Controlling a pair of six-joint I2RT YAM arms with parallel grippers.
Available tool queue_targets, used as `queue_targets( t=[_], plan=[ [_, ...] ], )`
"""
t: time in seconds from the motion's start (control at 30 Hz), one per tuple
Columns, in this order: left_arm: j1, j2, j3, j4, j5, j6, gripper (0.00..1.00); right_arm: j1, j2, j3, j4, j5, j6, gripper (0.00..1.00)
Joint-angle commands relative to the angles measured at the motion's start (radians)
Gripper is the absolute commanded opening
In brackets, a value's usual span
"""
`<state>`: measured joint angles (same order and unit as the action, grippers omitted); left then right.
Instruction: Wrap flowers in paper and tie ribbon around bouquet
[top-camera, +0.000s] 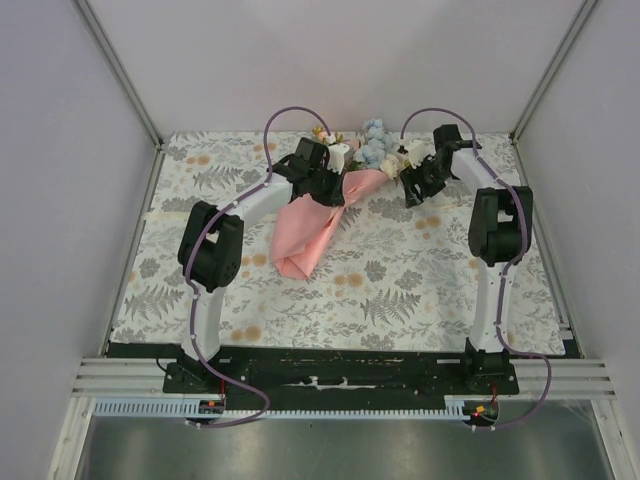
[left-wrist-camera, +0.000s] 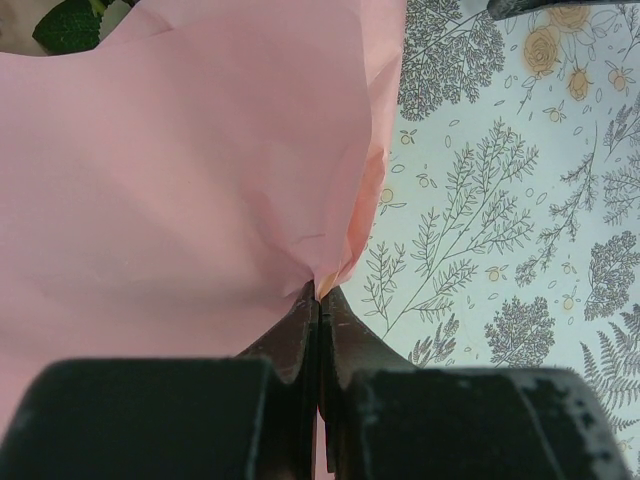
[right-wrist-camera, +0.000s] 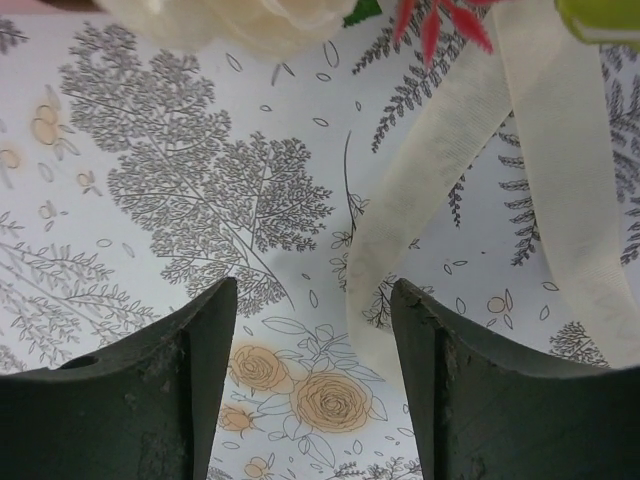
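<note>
The bouquet lies on the table, its salmon-pink paper (top-camera: 305, 235) forming a cone with the narrow end toward the front. The flowers (top-camera: 372, 145) stick out at the far end: pale blue, white and peach blooms. My left gripper (top-camera: 328, 190) sits at the cone's waist, shut on a pinched fold of the paper (left-wrist-camera: 180, 170); the jaw tips (left-wrist-camera: 318, 292) meet on it. My right gripper (top-camera: 412, 192) stands open just right of the blooms. In its wrist view the cream ribbon (right-wrist-camera: 430, 200) loops loosely down beside the right finger (right-wrist-camera: 450, 380), ungripped, under a white bloom (right-wrist-camera: 230, 15).
A floral-print tablecloth (top-camera: 400, 290) covers the table. Grey walls with metal frame posts close in the left, right and back. Purple cables (top-camera: 285, 112) arch over both arms. A black base rail (top-camera: 340, 365) runs along the near edge.
</note>
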<state>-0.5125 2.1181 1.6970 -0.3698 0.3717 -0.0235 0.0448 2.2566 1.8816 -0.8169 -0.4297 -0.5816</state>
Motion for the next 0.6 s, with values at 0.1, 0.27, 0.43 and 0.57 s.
queue_targets(
  t=[0.1,0.27,0.43,0.57],
  plan=[
    [0.011,0.002,0.030,0.029,0.018,-0.052,0.02,0.032,0.031,0.016,-0.017,0.160,0.049,0.53],
    [0.020,-0.001,0.026,0.038,-0.010,-0.119,0.02,0.024,-0.012,-0.071,-0.056,0.164,0.022,0.02],
    [0.026,-0.090,-0.094,0.172,-0.017,-0.252,0.02,0.012,-0.251,-0.280,-0.087,-0.044,-0.079,0.00],
    [0.026,-0.139,-0.168,0.244,-0.027,-0.334,0.02,0.012,-0.420,-0.426,-0.171,-0.142,-0.173,0.00]
  ],
)
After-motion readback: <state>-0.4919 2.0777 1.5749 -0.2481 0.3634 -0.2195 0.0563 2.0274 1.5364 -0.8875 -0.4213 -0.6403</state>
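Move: The ribbon lies on the table just under my open right fingers, about 3 cm below and within roughly 1 cm back and right. The white rose sits about 7 cm ahead and 3 cm left of my right hand, the blue flowers some 10 cm ahead and 8 cm left. The near right flap of the pink paper is about 4 cm ahead and 8 cm left. From my left hand the ribbon is some 14 cm to the right, about level ahead and 7 cm lower. I sink my right hand the last couple of centimetres over the ribbon and shut my fingers, pinching the strip against the table top. Then I draw it quickly back towards my base, roughly 10 cm, away from the white rose and lifting slightly. My left hand keeps its pinch on the gathered pink paper, turning some 10 degrees counter-clockwise. ##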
